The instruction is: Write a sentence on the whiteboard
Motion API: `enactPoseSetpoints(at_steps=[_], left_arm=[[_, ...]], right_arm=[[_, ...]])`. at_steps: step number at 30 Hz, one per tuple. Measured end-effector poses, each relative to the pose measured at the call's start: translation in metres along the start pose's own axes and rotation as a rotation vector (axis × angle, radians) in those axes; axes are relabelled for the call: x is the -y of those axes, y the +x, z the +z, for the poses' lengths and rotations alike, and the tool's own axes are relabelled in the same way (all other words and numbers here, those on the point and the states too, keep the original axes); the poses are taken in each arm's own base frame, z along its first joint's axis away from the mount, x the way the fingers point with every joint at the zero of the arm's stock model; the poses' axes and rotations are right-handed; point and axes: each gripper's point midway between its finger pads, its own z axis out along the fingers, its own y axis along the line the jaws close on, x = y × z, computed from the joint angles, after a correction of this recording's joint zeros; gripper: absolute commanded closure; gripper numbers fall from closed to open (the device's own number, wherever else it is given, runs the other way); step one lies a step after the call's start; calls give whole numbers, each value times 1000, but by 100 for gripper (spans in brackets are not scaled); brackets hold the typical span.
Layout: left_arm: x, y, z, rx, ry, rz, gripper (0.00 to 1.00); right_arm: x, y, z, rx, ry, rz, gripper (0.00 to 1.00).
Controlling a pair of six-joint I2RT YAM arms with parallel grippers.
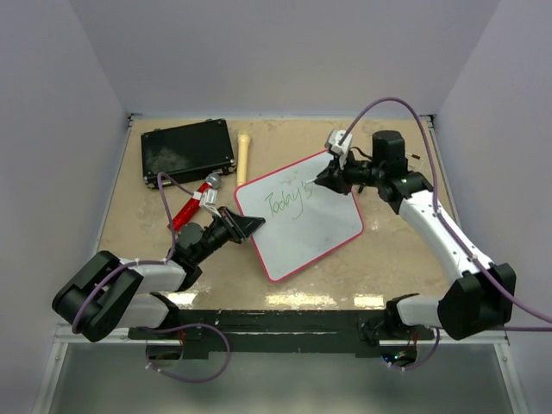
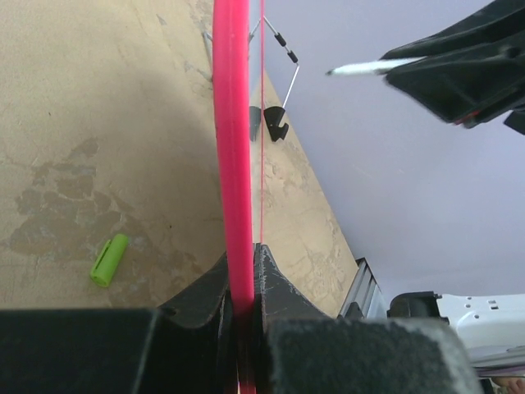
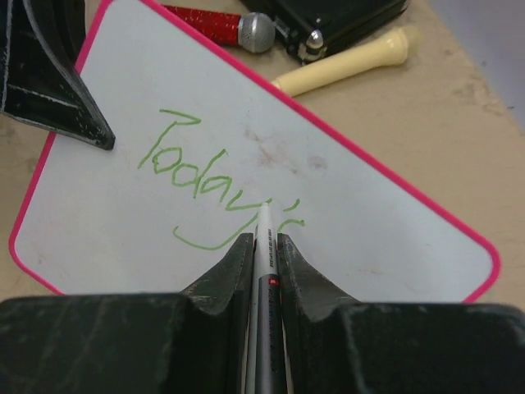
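The whiteboard (image 1: 321,229) is held tilted above the table, white with a pink rim. Green cursive, the sentence (image 1: 287,203), reads "Today's" on its upper left part. My left gripper (image 1: 250,226) is shut on the board's left corner; in the left wrist view the rim (image 2: 232,156) runs edge-on between the left gripper's (image 2: 244,256) jaws. My right gripper (image 1: 326,179) is shut on a white and grey marker (image 3: 264,246). In the right wrist view the right gripper (image 3: 264,240) holds the marker's tip off the whiteboard (image 3: 377,222), just left of the last letter of the sentence (image 3: 215,185).
A black case (image 1: 188,153) lies at the back left with a cream handle (image 1: 244,155) beside it. A red-handled tool (image 1: 190,210) with a silver head lies left of the board. A green cap (image 2: 109,259) rests on the table near the left gripper.
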Motion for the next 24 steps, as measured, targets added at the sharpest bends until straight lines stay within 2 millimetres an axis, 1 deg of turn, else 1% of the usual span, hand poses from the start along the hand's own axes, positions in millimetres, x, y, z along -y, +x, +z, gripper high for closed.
enactPoseSetpoints(at_steps=[1,4,6,7,9,13,15,19,24], left_arm=[[0,0,0,0,0,0,100],[0,0,0,0,0,0,100],[0,0,0,0,0,0,100],[0,0,0,0,1,0,100],[0,0,0,0,1,1,100],[0,0,0,0,3,5,100],[0,0,0,-1,4,7,100],[0,1,-1,-1,4,8,100],[0,1,-1,-1,5,8,100]], right_arm=[[1,-10,-7,27,11,-19,100],[3,-28,-24,79,48,-57,100],[6,-34,-31,101,69,-69,100],[8,-33,-34,107,77,-69,100],[14,-25,-38,102,96,-53,100],[29,-1,-45,73,140,2,100],[34,6,-48,68,157,16,100],[35,13,-50,68,153,30,100],[33,14,-49,79,134,29,100]])
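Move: The marker, held by your right fingers, is already clear of the board. The blank spot just past "Today's" lies about 8 cm below your right hand point, some 3 cm ahead and 2 cm to its right. On the same board, the "s" is roughly 2 cm ahead and 4 cm left, and the "Today" lettering is 11 cm left and 3 cm back. From the left gripper, that blank spot is about 12 cm ahead, 20 cm right and roughly level. Carry the uncapped marker off to the right, away from the finished "s" and over the blank part of the board, about 6 cm in all: first rise some 4 cm, then sink nearly all of that again as you swing right, and ease to a stop with the tip hovering. Let the hand turn slightly clockwise and keep its grip; hold the board's edge still with the left gripper. ##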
